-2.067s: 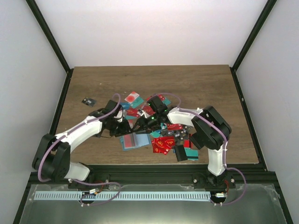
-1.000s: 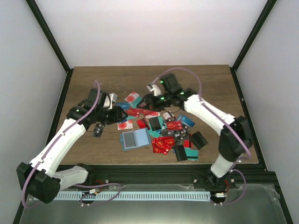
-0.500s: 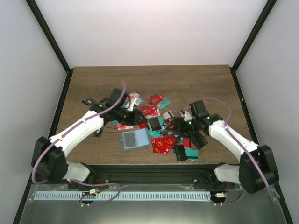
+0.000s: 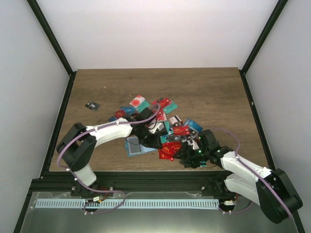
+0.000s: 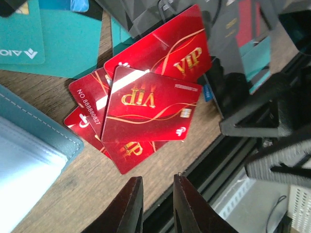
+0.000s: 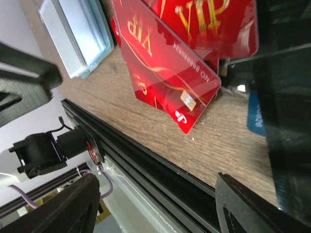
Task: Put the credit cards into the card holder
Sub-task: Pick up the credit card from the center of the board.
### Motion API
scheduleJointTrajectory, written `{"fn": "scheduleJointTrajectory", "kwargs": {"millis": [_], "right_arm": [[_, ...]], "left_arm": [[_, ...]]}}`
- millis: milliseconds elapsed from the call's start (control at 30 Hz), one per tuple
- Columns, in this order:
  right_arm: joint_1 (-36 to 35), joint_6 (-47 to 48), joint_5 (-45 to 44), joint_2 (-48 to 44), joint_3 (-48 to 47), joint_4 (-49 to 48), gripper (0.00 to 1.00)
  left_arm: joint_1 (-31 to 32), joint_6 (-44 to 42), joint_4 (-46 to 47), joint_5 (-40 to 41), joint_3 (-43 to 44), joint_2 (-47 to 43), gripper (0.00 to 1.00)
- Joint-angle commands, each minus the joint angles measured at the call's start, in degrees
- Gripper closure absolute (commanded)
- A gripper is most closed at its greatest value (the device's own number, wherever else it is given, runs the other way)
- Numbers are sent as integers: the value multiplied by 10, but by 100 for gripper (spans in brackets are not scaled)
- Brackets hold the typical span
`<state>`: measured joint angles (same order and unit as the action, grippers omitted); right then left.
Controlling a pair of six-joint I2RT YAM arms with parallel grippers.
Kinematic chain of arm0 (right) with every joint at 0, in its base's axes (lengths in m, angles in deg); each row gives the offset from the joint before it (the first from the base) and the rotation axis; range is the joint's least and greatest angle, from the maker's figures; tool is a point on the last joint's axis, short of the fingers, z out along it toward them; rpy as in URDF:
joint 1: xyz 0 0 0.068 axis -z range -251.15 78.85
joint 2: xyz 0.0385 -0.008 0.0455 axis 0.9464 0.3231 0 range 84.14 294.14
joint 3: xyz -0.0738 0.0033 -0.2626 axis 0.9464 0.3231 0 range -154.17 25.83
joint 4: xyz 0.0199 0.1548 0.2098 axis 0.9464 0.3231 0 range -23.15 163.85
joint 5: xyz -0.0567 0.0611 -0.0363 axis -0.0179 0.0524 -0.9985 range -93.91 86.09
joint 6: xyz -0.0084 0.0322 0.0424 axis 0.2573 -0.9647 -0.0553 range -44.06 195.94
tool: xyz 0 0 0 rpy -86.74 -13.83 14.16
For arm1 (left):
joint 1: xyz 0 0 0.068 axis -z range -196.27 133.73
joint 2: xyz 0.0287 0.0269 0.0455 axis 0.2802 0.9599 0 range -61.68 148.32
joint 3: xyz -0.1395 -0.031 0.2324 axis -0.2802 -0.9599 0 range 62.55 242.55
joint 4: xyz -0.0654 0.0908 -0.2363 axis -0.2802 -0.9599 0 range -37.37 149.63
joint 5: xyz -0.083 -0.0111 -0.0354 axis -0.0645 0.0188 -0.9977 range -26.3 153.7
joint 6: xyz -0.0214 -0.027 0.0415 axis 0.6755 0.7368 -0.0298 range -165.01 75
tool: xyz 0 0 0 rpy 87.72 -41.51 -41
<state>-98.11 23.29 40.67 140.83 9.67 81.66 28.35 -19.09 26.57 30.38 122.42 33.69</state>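
Observation:
The card holder [image 4: 136, 145], a teal-blue bifold, lies open on the wood; it also shows in the left wrist view as card holder [image 5: 29, 145] and in the right wrist view as card holder [image 6: 77, 34]. Right of it lies a fan of red VIP credit cards [image 4: 168, 149] [image 5: 150, 102] [image 6: 170, 68]. More credit cards [image 4: 163, 108] are scattered behind. My left gripper [image 4: 155, 142] [image 5: 156, 196] hovers between holder and red cards, its jaws a narrow gap apart and empty. My right gripper [image 4: 184, 155] [image 6: 155, 204] sits low beside the red cards, open wide and empty.
Black blocky cases [image 4: 208, 144] lie among the cards on the right. A small dark item [image 4: 91, 105] sits alone at the far left. The table's black front rail [image 4: 146, 173] runs just below both grippers.
Both arms have swung from over the card holder to the right and slightly toward the front edge, by the red cards. The left jaws have narrowed. The right jaws have widened a lot.

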Motion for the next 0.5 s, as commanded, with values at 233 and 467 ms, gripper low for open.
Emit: {"fn": "scheduleJointTrajectory", "kwargs": {"millis": [233,467], "right_arm": [[-63,-142,-62,-1,69,-188,35],[-63,-174,-94,6,94,-227,37]], "left_arm": [[11,-14,28,34,22,86,82],[10,-18,31,41,44,109,82]]}}
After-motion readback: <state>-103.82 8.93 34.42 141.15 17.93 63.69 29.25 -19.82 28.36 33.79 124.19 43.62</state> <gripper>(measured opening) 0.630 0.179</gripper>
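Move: The red VIP cards lie some 4 cm to the right of the left hand, level with it fore and aft and 7 cm below. The blue card holder's middle is about 8 cm to that hand's left and 1 cm farther out; teal cards lie about 5 cm ahead and 2 cm right. From the right hand the red cards are roughly 5 cm ahead, 5 cm left and 5 cm down, with a black card about 2 cm ahead and 4 cm right. Down towards the left end of the red VIP cards goes the left hand, nearly straight, about 5 cm and slowing, its fingers still almost shut; whether the tips touch can't be seen. The right hand, its fingers still well open, eases some 2 cm down and about 1 cm left towards the same cards, turning slightly clockwise. ##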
